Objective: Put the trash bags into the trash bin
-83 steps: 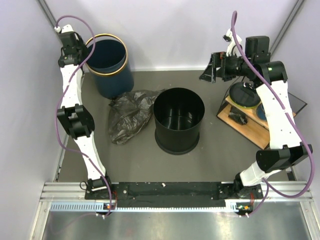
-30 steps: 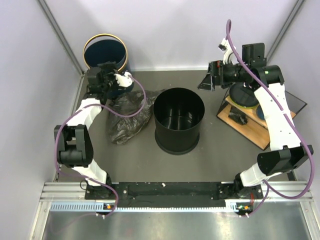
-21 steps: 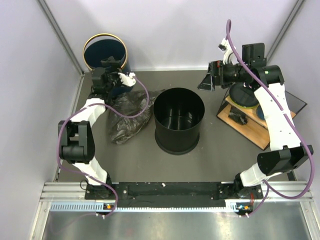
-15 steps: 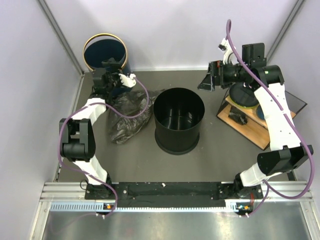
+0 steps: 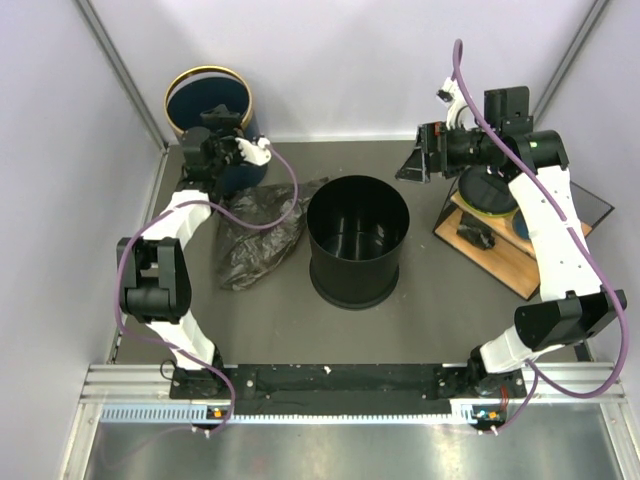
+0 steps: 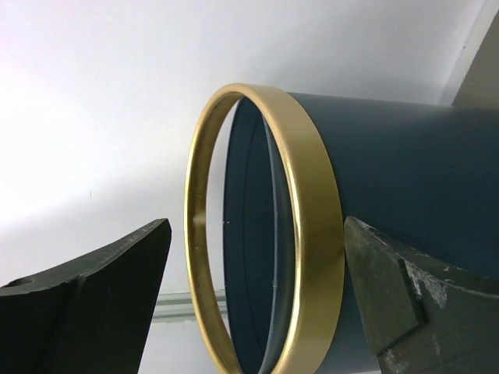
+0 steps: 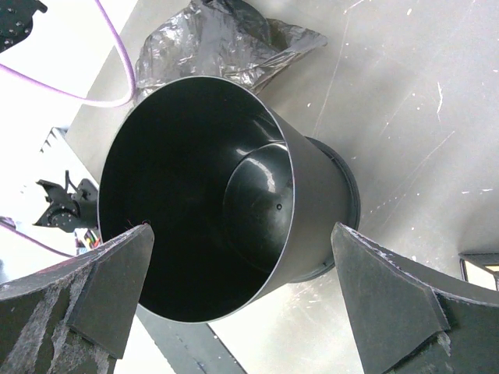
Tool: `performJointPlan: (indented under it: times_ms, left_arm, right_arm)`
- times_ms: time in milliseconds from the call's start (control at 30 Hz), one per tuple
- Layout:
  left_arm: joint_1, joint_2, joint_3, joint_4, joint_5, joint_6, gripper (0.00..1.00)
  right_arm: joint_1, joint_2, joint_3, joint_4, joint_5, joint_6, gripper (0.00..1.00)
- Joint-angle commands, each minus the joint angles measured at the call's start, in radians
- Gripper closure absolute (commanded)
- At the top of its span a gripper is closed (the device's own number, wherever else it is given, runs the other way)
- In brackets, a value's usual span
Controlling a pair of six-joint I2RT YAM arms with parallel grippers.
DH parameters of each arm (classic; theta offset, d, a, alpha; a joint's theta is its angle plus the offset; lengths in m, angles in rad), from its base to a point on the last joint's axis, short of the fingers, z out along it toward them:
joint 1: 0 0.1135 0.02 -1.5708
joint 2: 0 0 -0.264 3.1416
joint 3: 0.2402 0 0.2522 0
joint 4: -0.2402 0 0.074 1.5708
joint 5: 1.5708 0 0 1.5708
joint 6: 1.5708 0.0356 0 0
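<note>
The trash bin point(image 5: 205, 100), navy with a gold rim, stands at the back left corner. In the left wrist view its gold rim point(image 6: 312, 210) fills the space between my open fingers. My left gripper point(image 5: 224, 122) hovers at the bin's near rim, open and empty point(image 6: 257, 227). The trash bags point(image 5: 262, 228) lie as a crumpled glossy black heap on the table between the bin and a black bucket, and show at the top of the right wrist view point(image 7: 222, 43). My right gripper point(image 5: 413, 158) hangs open and empty at the back right point(image 7: 242, 230), facing the bucket.
A tall black cylindrical bucket point(image 5: 358, 240) stands mid-table; the right wrist view looks into its mouth point(image 7: 195, 195). A wooden tray point(image 5: 505, 262) with dark round items sits at the right. Walls close in the back and both sides.
My left gripper has moved from the bin's left side toward the bin's near rim, and opened wider. The right arm, bag and bucket have not moved.
</note>
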Motion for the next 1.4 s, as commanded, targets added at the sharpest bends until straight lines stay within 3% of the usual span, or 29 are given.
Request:
performJointPlan:
  times_ms: [0, 767, 900, 1033, 1133, 1233, 1267, 1367]
  left_arm:
    - [0.006, -0.048, 0.057, 0.032, -0.001, -0.005, 0.02]
    - [0.007, -0.091, 0.146, -0.063, 0.025, -0.063, 0.02]
    - [0.006, -0.143, 0.226, -0.271, 0.131, -0.195, 0.02]
    - [0.007, -0.198, 0.367, -0.640, 0.245, -0.324, 0.03]
    - [0.004, -0.275, 0.407, -0.804, 0.307, -0.399, 0.03]
    - [0.015, -0.333, 0.405, -0.987, 0.336, -0.492, 0.04]
    - [0.020, -0.348, 0.398, -1.132, 0.384, -0.482, 0.04]
    - [0.027, -0.448, 0.266, -1.259, 0.419, -0.438, 0.02]
  right_arm:
    - [-0.003, 0.005, 0.036, 0.009, -0.026, -0.001, 0.01]
    - [-0.010, 0.002, 0.022, 0.004, -0.053, -0.023, 0.01]
    - [-0.010, 0.000, 0.017, 0.003, -0.066, -0.030, 0.01]
    - [-0.010, 0.002, 0.017, 0.001, -0.068, -0.067, 0.01]
    - [-0.012, 0.011, 0.033, 0.003, -0.072, -0.082, 0.01]
    - [-0.010, 0.020, 0.048, 0.004, -0.080, -0.092, 0.01]
    - [-0.010, 0.023, 0.051, 0.004, -0.083, -0.096, 0.01]
    - [-0.010, 0.028, 0.059, 0.004, -0.092, -0.101, 0.01]
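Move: The blue trash bin stands just beyond the left hand, its middle about 8 cm straight ahead and 14 cm below, with the gold rim near finger height. From that hand, the trash bag lies some 10 cm back, 9 cm right and 27 cm down, and the black bin roughly 22 cm back, 31 cm right and 17 cm down. From the right hand, the blue trash bin is about 27 cm ahead, 45 cm left and 20 cm down. The open left hand rises at the blue bin, then backs away about 15 cm, climbing and tilting down. ##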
